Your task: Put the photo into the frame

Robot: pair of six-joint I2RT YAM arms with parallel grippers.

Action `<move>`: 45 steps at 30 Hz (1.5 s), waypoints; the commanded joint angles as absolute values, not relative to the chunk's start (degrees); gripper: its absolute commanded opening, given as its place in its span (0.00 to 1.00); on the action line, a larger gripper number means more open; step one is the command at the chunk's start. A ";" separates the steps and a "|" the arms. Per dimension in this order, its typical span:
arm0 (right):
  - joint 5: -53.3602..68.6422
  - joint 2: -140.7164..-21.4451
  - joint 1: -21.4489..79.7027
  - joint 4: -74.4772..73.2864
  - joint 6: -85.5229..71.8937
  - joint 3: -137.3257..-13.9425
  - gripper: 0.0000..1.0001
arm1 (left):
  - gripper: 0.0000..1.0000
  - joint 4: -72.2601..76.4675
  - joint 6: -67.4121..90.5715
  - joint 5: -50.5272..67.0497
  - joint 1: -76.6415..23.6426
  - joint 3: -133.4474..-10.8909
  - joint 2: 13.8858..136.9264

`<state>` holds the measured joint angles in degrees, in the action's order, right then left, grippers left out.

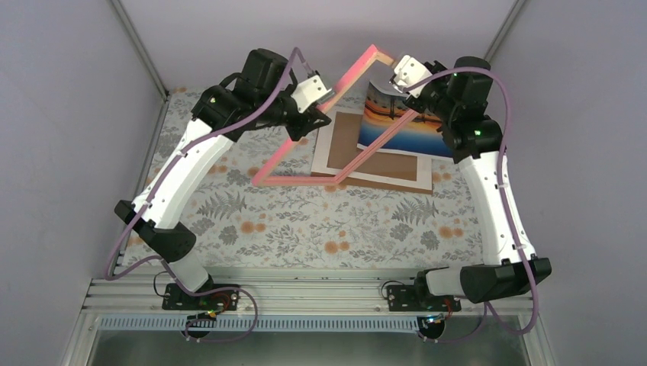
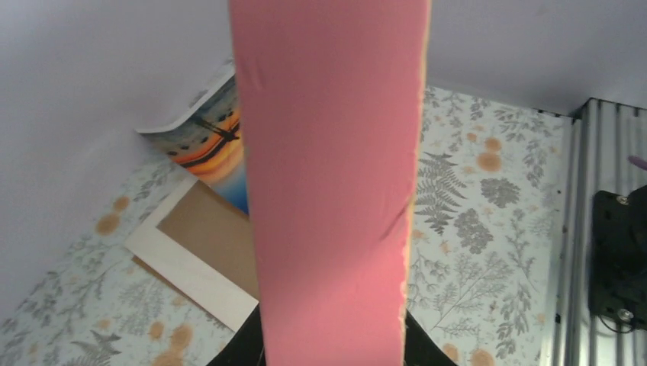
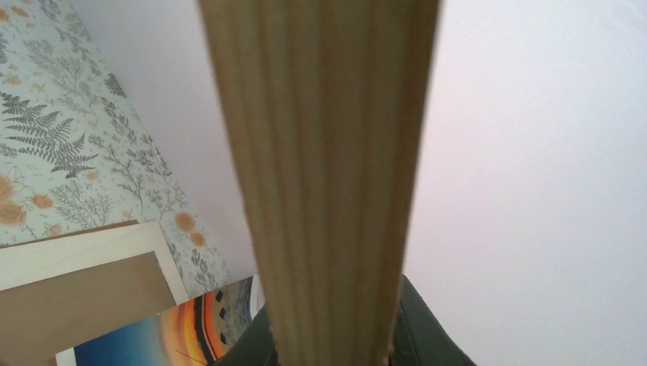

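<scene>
The pink frame is held tilted, its lower bar clear of the table and its top corner raised toward the back wall. My left gripper is shut on its left bar; in the left wrist view that pink bar fills the space between the dark fingers. My right gripper is shut on the frame just below the top corner, where the frame's pale wooden side runs up from the jaws. The sunset photo lies behind the frame, its far edge curled up against the wall.
A white mat lies on a brown backing board under the raised frame, on the floral tablecloth. Lilac walls close in at the back and both sides. The metal rail with the arm bases runs along the near edge.
</scene>
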<state>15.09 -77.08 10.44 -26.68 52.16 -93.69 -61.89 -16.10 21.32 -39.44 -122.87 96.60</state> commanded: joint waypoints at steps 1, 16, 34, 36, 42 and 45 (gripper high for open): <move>14.74 -76.74 11.12 -24.02 48.13 -95.50 0.17 | 0.03 -60.72 -17.32 23.40 -37.53 -122.00 95.26; 27.03 -71.74 11.17 -25.08 36.11 -92.93 1.00 | 0.02 -53.91 -9.45 65.60 -5.23 -107.00 87.52; 26.86 -69.09 11.11 -23.52 30.21 -81.25 1.00 | 0.02 -73.70 -30.95 63.39 20.26 -89.37 94.71; 26.81 -69.13 11.14 -22.85 29.58 -80.12 1.00 | 0.02 -73.16 -32.58 58.63 20.69 -90.55 96.75; 27.41 -69.74 11.15 -22.48 27.84 -78.19 1.00 | 0.03 -65.95 -31.26 50.10 20.92 -91.47 102.98; 27.18 -69.44 11.13 -22.49 27.35 -76.41 1.00 | 0.04 -64.24 -30.98 48.24 21.63 -93.03 107.48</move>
<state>26.35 -70.43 10.85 -23.86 29.52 -78.46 -74.15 -24.16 60.16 20.86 -90.15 103.22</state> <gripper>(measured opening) 0.998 0.208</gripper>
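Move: Bare tabletop for the frame lies some 25 cm to the left of the left hand, about level with it and 40 cm below; from that hand the mat board is roughly 15 cm right, 10 cm ahead and 39 cm down. From the right hand, the photo lies about 11 cm ahead, 10 cm right and 43 cm below, while the mat board's middle is almost straight under it, some 2 cm right and 44 cm down. Swinging the frame away from the right hand, the left keeps its pinch on the long side and carries it about 30 cm left and some 8 cm forward, level at first, then sinking nearly 20 cm as the wrist rolls about 60 degrees around its fingers. The right hand opens wide, lets go of the short side, backs off and up a little, then sinks over the mat board, tipping its fingers down. ##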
